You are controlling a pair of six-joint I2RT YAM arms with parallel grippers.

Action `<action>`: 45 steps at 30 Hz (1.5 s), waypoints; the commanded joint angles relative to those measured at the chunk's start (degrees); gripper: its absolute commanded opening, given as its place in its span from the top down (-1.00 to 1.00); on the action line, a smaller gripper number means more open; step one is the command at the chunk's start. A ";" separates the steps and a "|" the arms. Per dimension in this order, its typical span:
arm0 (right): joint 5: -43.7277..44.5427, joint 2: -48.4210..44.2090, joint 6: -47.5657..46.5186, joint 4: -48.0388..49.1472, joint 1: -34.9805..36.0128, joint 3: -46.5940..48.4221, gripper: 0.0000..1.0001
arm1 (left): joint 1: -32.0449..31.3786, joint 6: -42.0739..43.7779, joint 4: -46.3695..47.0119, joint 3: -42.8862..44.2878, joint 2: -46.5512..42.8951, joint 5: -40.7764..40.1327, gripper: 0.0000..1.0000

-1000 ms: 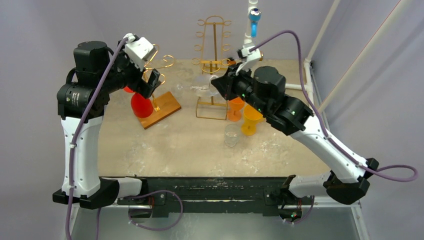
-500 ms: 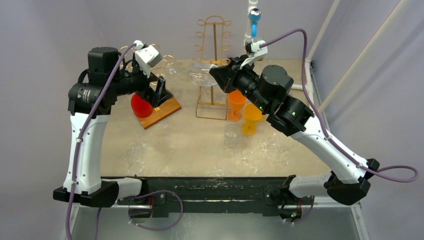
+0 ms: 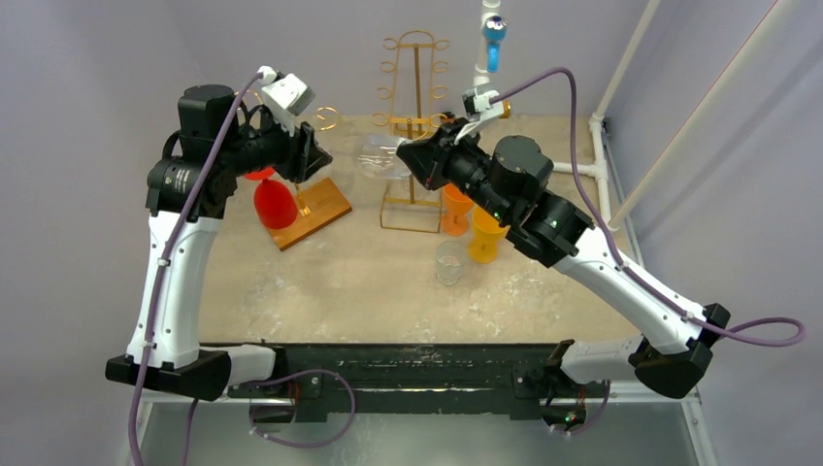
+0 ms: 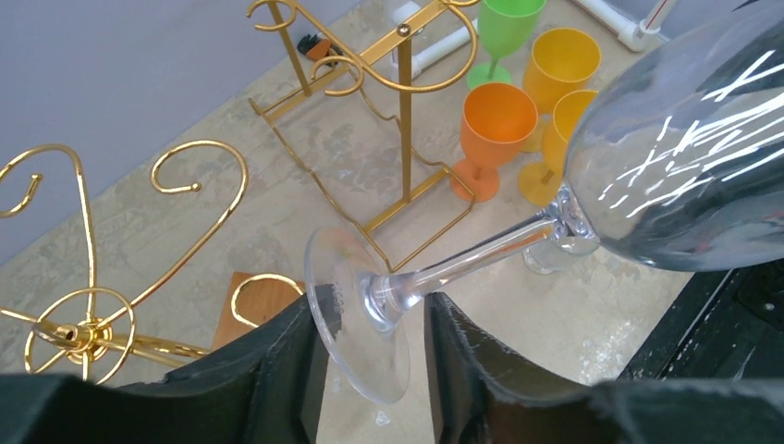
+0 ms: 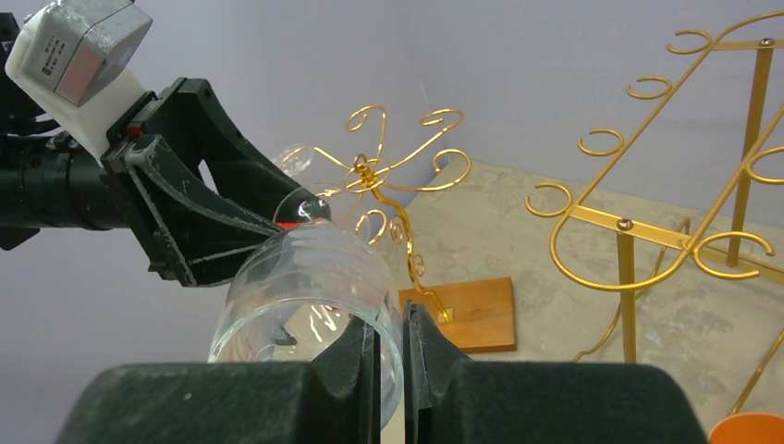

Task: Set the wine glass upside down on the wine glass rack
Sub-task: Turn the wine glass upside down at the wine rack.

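Note:
The clear wine glass (image 3: 378, 155) hangs in the air, lying sideways between the two arms. My right gripper (image 3: 415, 157) is shut on the bowl's rim (image 5: 314, 277), one finger inside and one outside (image 5: 391, 319). My left gripper (image 4: 370, 310) straddles the stem (image 4: 462, 264) just above the foot. The foot's edge overlaps the left finger, and a gap shows between the stem and the right finger. The wine glass rack (image 3: 312, 209), gold hooks on a wooden base, stands below the left gripper (image 3: 312, 155). A red glass (image 3: 275, 204) hangs on it upside down.
A taller gold wire rack (image 3: 415, 107) stands at the back centre. Orange (image 3: 456, 209) and yellow (image 3: 485, 233) cups and a small clear glass (image 3: 449, 262) sit to its right front. A green cup (image 4: 507, 23) stands behind them.
My left gripper has swung right and down to the glass's foot, and its jaws have narrowed around the stem. The right arm has carried the glass slightly to the left.

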 commanded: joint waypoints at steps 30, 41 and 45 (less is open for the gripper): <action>-8.06 -8.83 -9.93 -14.80 -1.48 -4.09 -0.89 | 0.01 19.35 18.05 -1.19 -6.36 -9.12 1.00; -29.34 5.62 -14.80 -24.43 -1.81 17.68 -0.98 | 0.01 35.01 24.90 -10.21 -15.88 5.31 1.00; -35.32 10.72 -15.67 -26.23 -1.81 21.93 -0.98 | 0.01 40.36 25.56 -13.32 -18.32 9.38 1.00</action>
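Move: The left fingers, half open, straddle the foot of the wine glass, its middle about 2 cm ahead, 2 right and 1 below. From the left hand, the wine glass rack's hub is roughly 10 cm ahead, 11 left and 10 lower; the hanging red glass 3 ahead, 15 left, 18 lower; the tall gold stand 15 ahead, 17 right, 25 lower. The right hand still grips the bowl's rim; the foot lies some 15 cm left of it, level and straight across. Left fingers pinch the foot and rise about 9 cm, tilting upward; right fingers open, retreating about 5 cm. ##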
